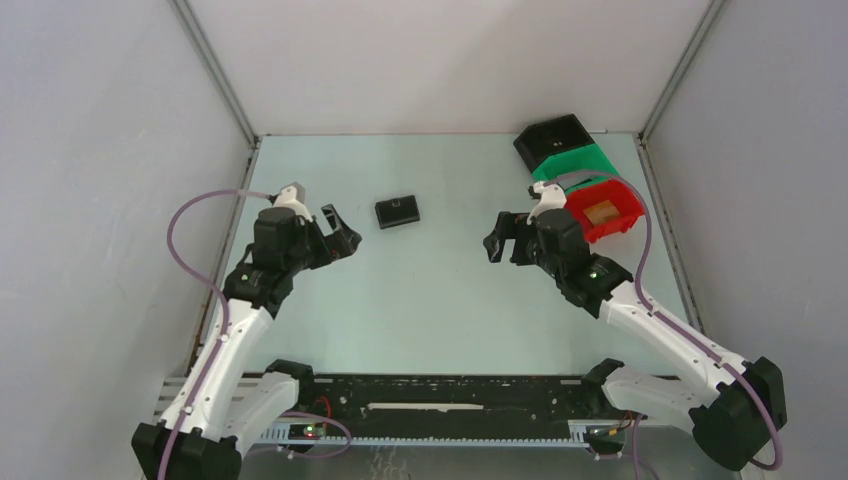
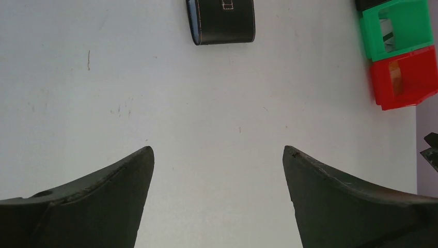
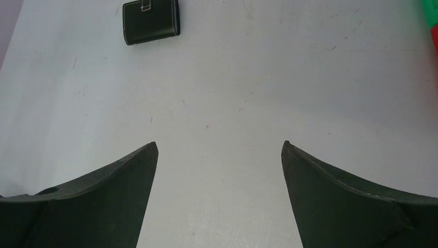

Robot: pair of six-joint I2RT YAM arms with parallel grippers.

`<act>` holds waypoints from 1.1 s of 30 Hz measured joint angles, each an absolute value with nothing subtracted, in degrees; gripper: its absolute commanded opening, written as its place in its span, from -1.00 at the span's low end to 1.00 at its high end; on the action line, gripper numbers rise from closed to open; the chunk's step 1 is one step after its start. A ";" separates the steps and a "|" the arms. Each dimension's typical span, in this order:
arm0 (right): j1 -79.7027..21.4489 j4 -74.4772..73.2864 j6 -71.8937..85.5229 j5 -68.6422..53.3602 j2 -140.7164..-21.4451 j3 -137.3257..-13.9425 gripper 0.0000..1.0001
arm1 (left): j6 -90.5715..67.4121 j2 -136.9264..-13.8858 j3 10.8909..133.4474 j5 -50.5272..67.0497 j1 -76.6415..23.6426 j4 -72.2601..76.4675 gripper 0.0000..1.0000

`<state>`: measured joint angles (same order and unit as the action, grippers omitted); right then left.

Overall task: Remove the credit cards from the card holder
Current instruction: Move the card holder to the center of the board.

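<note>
The card holder is a small black wallet lying folded shut on the table, between the two arms and a little farther back. It shows at the top of the left wrist view and at the top left of the right wrist view. The credit cards are hidden. My left gripper hangs open to the left of the card holder, apart from it, jaws wide over bare table. My right gripper is open too, well to the right of the card holder, nothing between its fingers.
Three bins stand in a row at the back right: a black bin, a green bin and a red bin with an orange-tan piece inside. White walls enclose the table on the left, back and right.
</note>
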<state>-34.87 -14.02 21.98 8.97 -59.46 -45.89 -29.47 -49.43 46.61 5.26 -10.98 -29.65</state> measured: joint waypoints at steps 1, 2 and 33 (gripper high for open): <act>-34.87 -14.02 21.98 8.97 -59.46 -45.89 0.97 | -29.47 -49.36 46.61 5.17 -10.98 -29.63 1.00; -34.87 -14.00 21.98 8.99 -59.46 -45.89 0.97 | -29.47 -49.23 46.61 5.13 -10.98 -29.61 1.00; -34.92 -14.35 23.81 9.17 -59.46 -45.89 0.97 | -32.71 -56.23 40.53 3.01 -27.33 -27.14 1.00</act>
<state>-34.92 -14.35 23.81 9.17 -59.46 -45.89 -32.71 -56.23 40.53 3.01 -27.33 -27.14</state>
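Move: The card holder lies flat on the board, about 15 cm ahead of the left hand, some 8 cm to its right and roughly 14 cm below. The board around it is clear, with nothing else close to it or to the hand's way. From the idle right hand the holder is about 14 cm ahead, 22 cm to the left and 13 cm down. Down and to the right, about 7 cm each way with some 3.5 cm back, the left hand goes after hanging nearly still, ending in the open space on the robot's side of the card holder. On the way the wrist swings about 15 degrees clockwise and tips some 10 degrees further down; the fingers stay wide open and touch nothing. ##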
